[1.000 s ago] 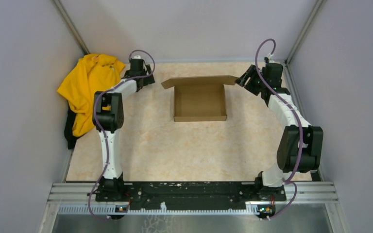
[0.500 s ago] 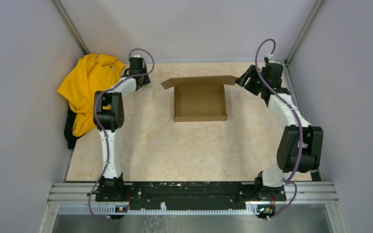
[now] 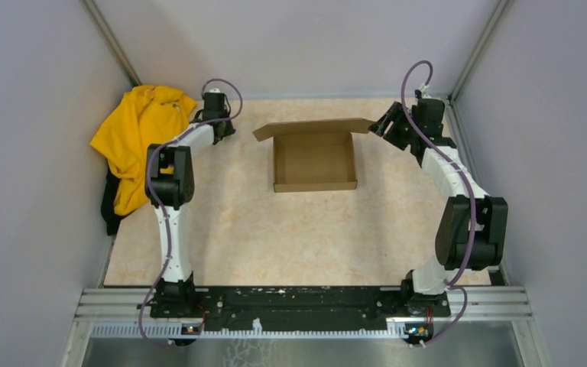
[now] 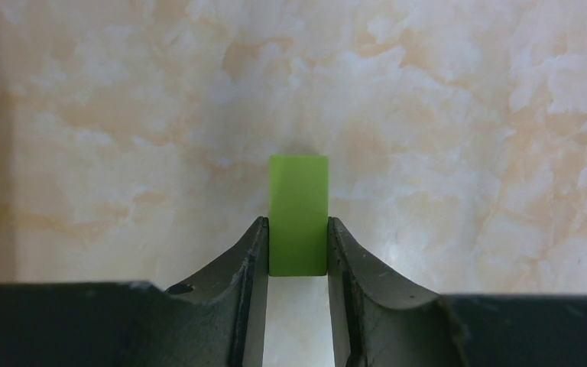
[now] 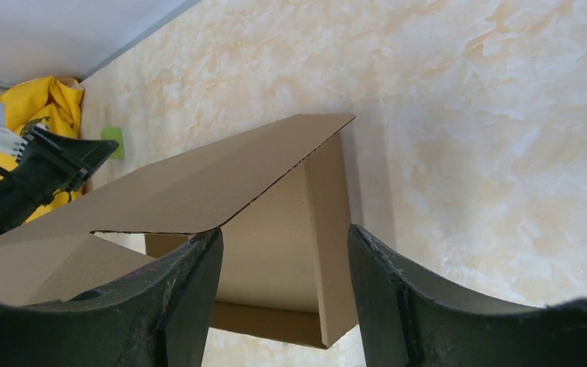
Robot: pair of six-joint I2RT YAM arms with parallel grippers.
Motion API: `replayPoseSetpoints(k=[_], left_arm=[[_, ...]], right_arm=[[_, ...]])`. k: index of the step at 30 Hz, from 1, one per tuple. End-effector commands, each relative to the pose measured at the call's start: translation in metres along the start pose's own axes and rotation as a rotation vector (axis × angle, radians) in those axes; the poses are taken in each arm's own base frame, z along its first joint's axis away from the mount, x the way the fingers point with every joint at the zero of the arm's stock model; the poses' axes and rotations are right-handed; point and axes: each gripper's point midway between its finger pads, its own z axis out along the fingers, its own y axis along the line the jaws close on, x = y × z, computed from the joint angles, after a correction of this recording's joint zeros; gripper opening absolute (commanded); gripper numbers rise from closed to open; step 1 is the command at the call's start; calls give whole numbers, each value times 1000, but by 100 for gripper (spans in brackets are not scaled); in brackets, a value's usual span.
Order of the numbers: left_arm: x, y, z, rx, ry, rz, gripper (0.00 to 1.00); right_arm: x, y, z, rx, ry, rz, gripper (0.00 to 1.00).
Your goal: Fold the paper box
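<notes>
The paper box point(image 3: 315, 162) is plain brown cardboard, standing open at the back middle of the table. Its lid flap point(image 3: 313, 128) is raised and leans over the far side. My right gripper point(image 3: 383, 124) hovers at the flap's right end. In the right wrist view it point(image 5: 284, 237) stands open, with the flap point(image 5: 199, 191) resting over its left finger and the box's side wall point(image 5: 329, 229) between the fingers. My left gripper point(image 4: 298, 229) is low over the table left of the box. Its jaws press both sides of a small green block point(image 4: 298, 206).
A yellow cloth point(image 3: 139, 138) is heaped against the left wall, just behind the left arm point(image 3: 170, 176). Grey walls close the table on the left, back and right. The marbled tabletop point(image 3: 290, 237) stretches in front of the box.
The left gripper's jaws have closed in on the green block, and that wrist has shifted slightly left. The right arm and the box have not moved.
</notes>
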Motion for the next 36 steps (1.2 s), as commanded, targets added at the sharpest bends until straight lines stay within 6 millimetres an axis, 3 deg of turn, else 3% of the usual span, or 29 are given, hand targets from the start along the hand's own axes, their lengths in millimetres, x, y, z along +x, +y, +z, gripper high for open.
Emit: replayPoseSetpoints(k=[1,6,15,23,26,29,36], left_arm=[[6,7,-32,-17,9,9,24],[24,13,-75,4,27,-31,25],[68,-15,-176,148,19,-66,25],[78,-39,-272,246,-72,9,27],[84,-51,-292,282,-78,21,27],[91,-72,-300,308,-79,44,27],[112,-143,-303,367,-62,123,29]], right_arm=[[-24,24,-5,-62,-60,-34,61],[-23,25,-8,-71,-61,-32,61],[-15,25,-14,-77,-62,-27,61],[-10,27,-19,-101,-68,-4,61],[-9,27,-20,-105,-72,2,61],[-10,29,-21,-111,-76,5,61],[-12,33,-24,-117,-77,6,61]])
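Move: The green block is already pinched in the left fingers, close to the table top. The open paper box it is taken to has its middle about 32 cm to the right and 12 cm back, at roughly the same height; its raised lid panel is some 31 cm right, 3 cm back and 6 cm up. The yellow cloth lies about 30 cm left and 6 cm back. From the right hand the box's middle is some 21 cm left, 2 cm ahead and 14 cm down. The green block, kept pinched, is drawn back low at first by the left hand, then swings back, up and to the right towards the box's near-left corner: about 27 cm back and 17 cm right in all, rising 13 cm before dipping a little at the end. The wrist turns some 20 degrees clockwise. The right hand stays open at the lid panel's right end, easing back about 1 cm. ##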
